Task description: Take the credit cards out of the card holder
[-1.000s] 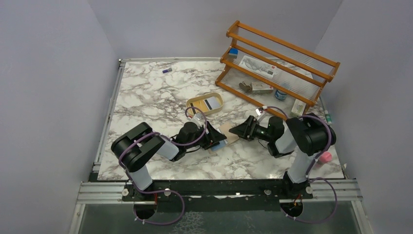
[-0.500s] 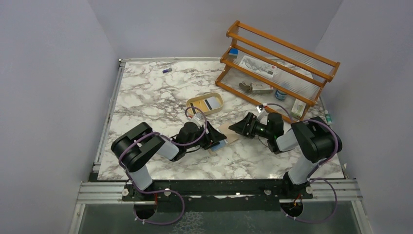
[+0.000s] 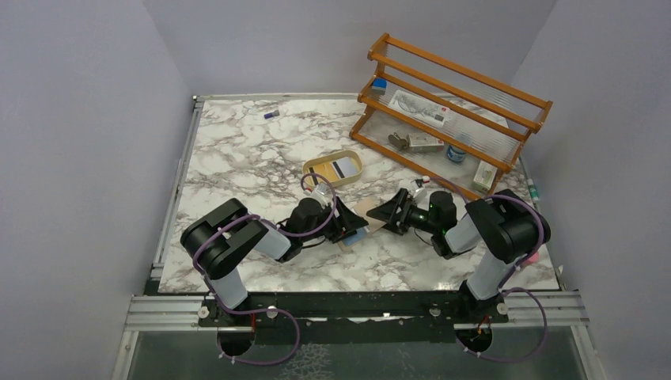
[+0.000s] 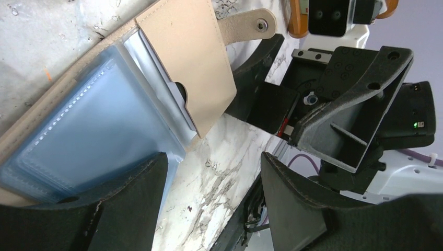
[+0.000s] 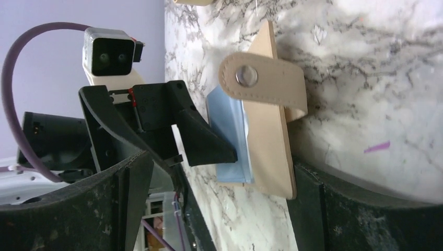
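Observation:
The beige card holder (image 4: 188,57) lies open on the marble near the middle of the table (image 3: 366,210), its snap tab (image 5: 261,78) pointing towards the right arm. A pale blue plastic sleeve is part of it. My left gripper (image 4: 214,172) is open; one of its fingers (image 4: 130,198) lies on the blue sleeve and the other stands over bare marble. My right gripper (image 5: 222,167) is open wide, level with the holder's tab end, one finger close beside the holder's edge (image 5: 269,157). The edge of a whitish card shows in the beige pocket.
An oval tan tray (image 3: 315,169) holding a card sits behind the holder. A wooden rack (image 3: 451,111) with small items fills the back right. A pink object (image 3: 528,255) lies by the right arm, and a small purple piece (image 3: 271,115) at the back left.
My right gripper has moved left up to the card holder's tab end and opened wider. The left gripper, holder and blue sleeve have stayed put.

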Controlling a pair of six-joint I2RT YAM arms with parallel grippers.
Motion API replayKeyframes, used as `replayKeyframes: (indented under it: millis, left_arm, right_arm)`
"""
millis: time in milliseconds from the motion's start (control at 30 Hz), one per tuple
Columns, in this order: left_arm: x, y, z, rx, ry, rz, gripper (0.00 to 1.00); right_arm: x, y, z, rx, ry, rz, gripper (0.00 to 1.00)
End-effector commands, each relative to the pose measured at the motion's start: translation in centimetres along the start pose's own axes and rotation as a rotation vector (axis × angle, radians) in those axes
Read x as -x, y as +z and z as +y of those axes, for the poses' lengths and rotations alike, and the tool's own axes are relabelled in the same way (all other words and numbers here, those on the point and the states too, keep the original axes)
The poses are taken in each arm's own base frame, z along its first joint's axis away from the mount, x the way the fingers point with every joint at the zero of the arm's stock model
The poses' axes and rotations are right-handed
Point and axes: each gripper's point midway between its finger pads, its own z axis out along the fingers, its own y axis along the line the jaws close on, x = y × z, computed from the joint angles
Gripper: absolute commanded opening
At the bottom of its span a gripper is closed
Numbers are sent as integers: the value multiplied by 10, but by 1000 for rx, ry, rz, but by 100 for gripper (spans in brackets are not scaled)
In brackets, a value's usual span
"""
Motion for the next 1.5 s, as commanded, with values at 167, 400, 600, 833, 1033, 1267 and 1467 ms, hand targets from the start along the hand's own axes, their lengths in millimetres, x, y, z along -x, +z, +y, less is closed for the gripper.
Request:
replayKeyframes:
  millis: [167, 400, 600, 833, 1033, 1267, 1467]
  left_arm:
    - [-1, -2, 25, 73, 5, -18, 67]
    - [-1, -2, 24, 70, 4, -17, 67]
    - [-2, -3, 25, 72, 2, -16, 67]
    - [-2, -2, 25, 69, 4, -12, 67]
    - [-3, -4, 27, 74, 2, -11, 67]
    - [-3, -5, 26, 72, 3, -13, 67]
    - [-4, -5, 27, 74, 2, -9, 67]
  right_arm:
    - [1, -7, -22, -113, 78, -81, 94]
    - [24, 8, -17, -99, 55, -137, 73]
    - [29, 10, -20, -100, 60, -159, 55]
    - [29, 14, -24, -93, 72, -164, 43]
    - [34, 17, -21, -73, 67, -183, 40]
    - [45, 20, -17, -58, 53, -223, 38]
    - [46, 27, -18, -47, 64, -216, 32]
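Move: The card holder lies open between the hands, its strap about 4 cm ahead of the right hand point, 1 cm to its left and 1 cm lower. From that hand the tan flap's middle is roughly 2 cm ahead and 4 cm left, the blue sleeve 4 cm back and 7 cm left, and the oval tray some 13 cm ahead and 14 cm left. From the left hand the strap is around 6 cm ahead and 5 cm right. The right hand eases back slightly, then works forward along the flap's strap-side edge, about 4.5 cm in all, dipping some 2 cm on the way before rising a little, and turns about 10 degrees clockwise while its wide-open fingers narrow to a third around the root of the strap, still with a visible gap. The left hand stays put, one finger still resting on the blue sleeve. ##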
